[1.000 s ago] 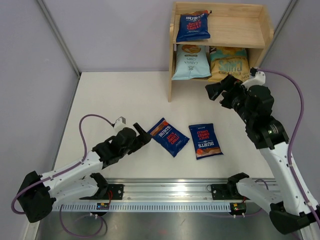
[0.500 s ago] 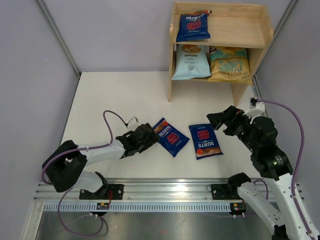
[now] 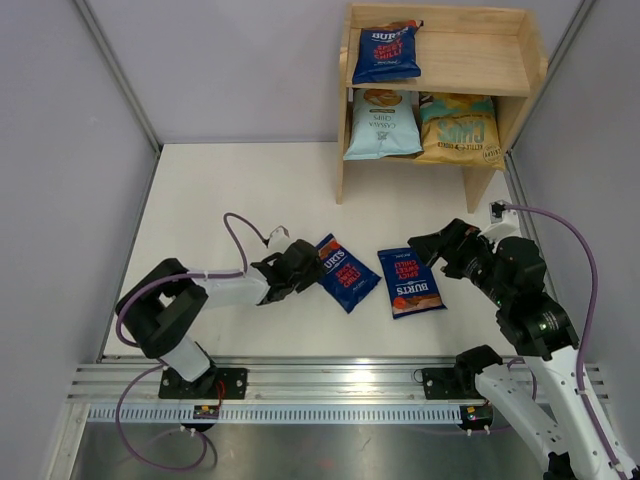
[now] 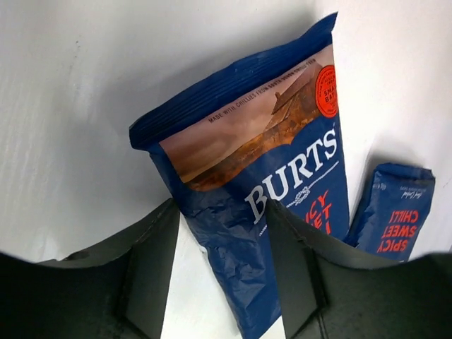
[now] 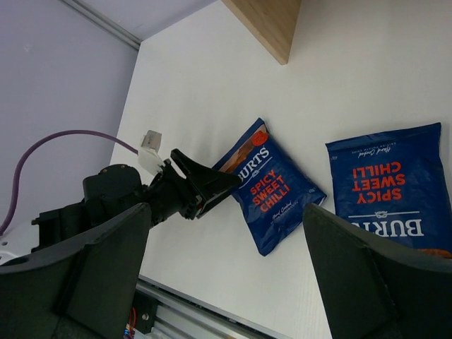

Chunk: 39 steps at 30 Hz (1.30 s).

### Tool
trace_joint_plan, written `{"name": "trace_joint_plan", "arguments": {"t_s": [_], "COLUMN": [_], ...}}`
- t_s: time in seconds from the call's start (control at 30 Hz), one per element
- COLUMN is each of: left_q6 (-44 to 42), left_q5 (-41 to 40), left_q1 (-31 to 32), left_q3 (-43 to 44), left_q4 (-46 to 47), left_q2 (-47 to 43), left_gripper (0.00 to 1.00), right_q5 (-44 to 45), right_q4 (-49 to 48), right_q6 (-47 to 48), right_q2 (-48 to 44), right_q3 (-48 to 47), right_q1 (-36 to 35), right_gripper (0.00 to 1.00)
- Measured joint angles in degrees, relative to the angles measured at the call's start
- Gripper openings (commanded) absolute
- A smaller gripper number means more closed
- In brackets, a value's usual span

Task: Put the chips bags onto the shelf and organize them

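Two dark blue Burts chips bags lie flat on the white table. My left gripper [image 3: 308, 262] is low at the left bag [image 3: 345, 274]. In the left wrist view its jaws [image 4: 222, 212] straddle this bag's [image 4: 282, 148] crumpled side edge, half closed, with a strip of table still showing beside the left finger [image 4: 152, 268]. My right gripper [image 3: 425, 245] hovers wide open over the right bag [image 3: 411, 281], holding nothing [image 5: 226, 219]. The wooden shelf [image 3: 470, 60] carries a third Burts bag [image 3: 385, 52] on its top tier. A light blue bag [image 3: 381, 124] and a yellow bag [image 3: 458, 128] stand below.
The shelf stands at the far right against the back wall. Its top tier has bare wood to the right of the blue bag. Grey walls close in both sides. A metal rail [image 3: 330, 395] runs along the near edge. Purple cables [image 3: 240, 225] loop off both wrists.
My left arm has reached right to the left bag, and its jaws have narrowed around the bag's edge. My right arm has dropped from in front of the shelf towards the right bag.
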<state>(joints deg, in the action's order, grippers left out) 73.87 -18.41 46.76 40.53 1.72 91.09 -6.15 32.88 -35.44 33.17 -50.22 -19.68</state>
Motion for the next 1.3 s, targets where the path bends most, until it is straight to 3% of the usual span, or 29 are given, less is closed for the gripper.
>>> {"name": "trace_joint_plan", "arguments": {"t_s": [0.23, 0.4, 0.57, 0.83, 1.3], "left_q6": [0.85, 1.01, -0.59, -2.12, -1.79], "left_q5": [0.33, 0.61, 0.72, 1.64, 6.16], "left_q1": [-1.53, -1.88, -1.88, -1.95, -1.97], "left_q3": [0.17, -3.26, -12.04, -19.45, -20.59], "left_q4": [2.36, 7.43, 14.05, 26.1, 32.96], "left_q2": [2.64, 1.49, -5.4, -15.56, -32.44], "left_gripper": [0.0, 0.0, 0.0, 0.0, 0.0], "right_q5": [-1.11, -1.92, -5.75, -13.49, -22.73], "right_q4": [-0.39, -1.33, -6.8, -24.13, -53.29], "right_q6": [-0.57, -0.63, -2.6, -10.23, -14.16], "right_q2": [-0.22, -0.26, -0.37, 1.36, 2.47], "right_q3": [0.7, 4.72, 14.64, 32.44, 42.45], "right_q1": [0.0, 0.0, 0.0, 0.0, 0.0], "right_gripper": [0.94, 0.94, 0.93, 0.9, 0.93]}}
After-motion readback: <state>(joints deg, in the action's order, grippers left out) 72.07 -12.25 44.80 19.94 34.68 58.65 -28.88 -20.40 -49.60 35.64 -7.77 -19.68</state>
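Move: The left blue chips bag lies flat with its left side already between the left gripper's open fingers: its middle is some 5 cm to the right, 1 cm ahead and 1 cm below. The right blue bag is about 23 cm to the right and 1 cm back, the shelf's near left foot 20 cm ahead and 6 cm right. From the right gripper, the left bag is roughly 14 cm left, 7 cm ahead and 27 cm below; the right bag is 5 cm ahead, 2 cm right, equally low. Ease the left gripper down and forward about a centimetre, shut it on the left chips bag's left edge near the top seal, then draw back slightly to the left and lift about 18 cm, tipping the fingers up some 30 degrees. Meanwhile drop the open right gripper about 17 cm and swing it left towards the bag, turning counter-clockwise, then raise it 3 cm without gripping. ##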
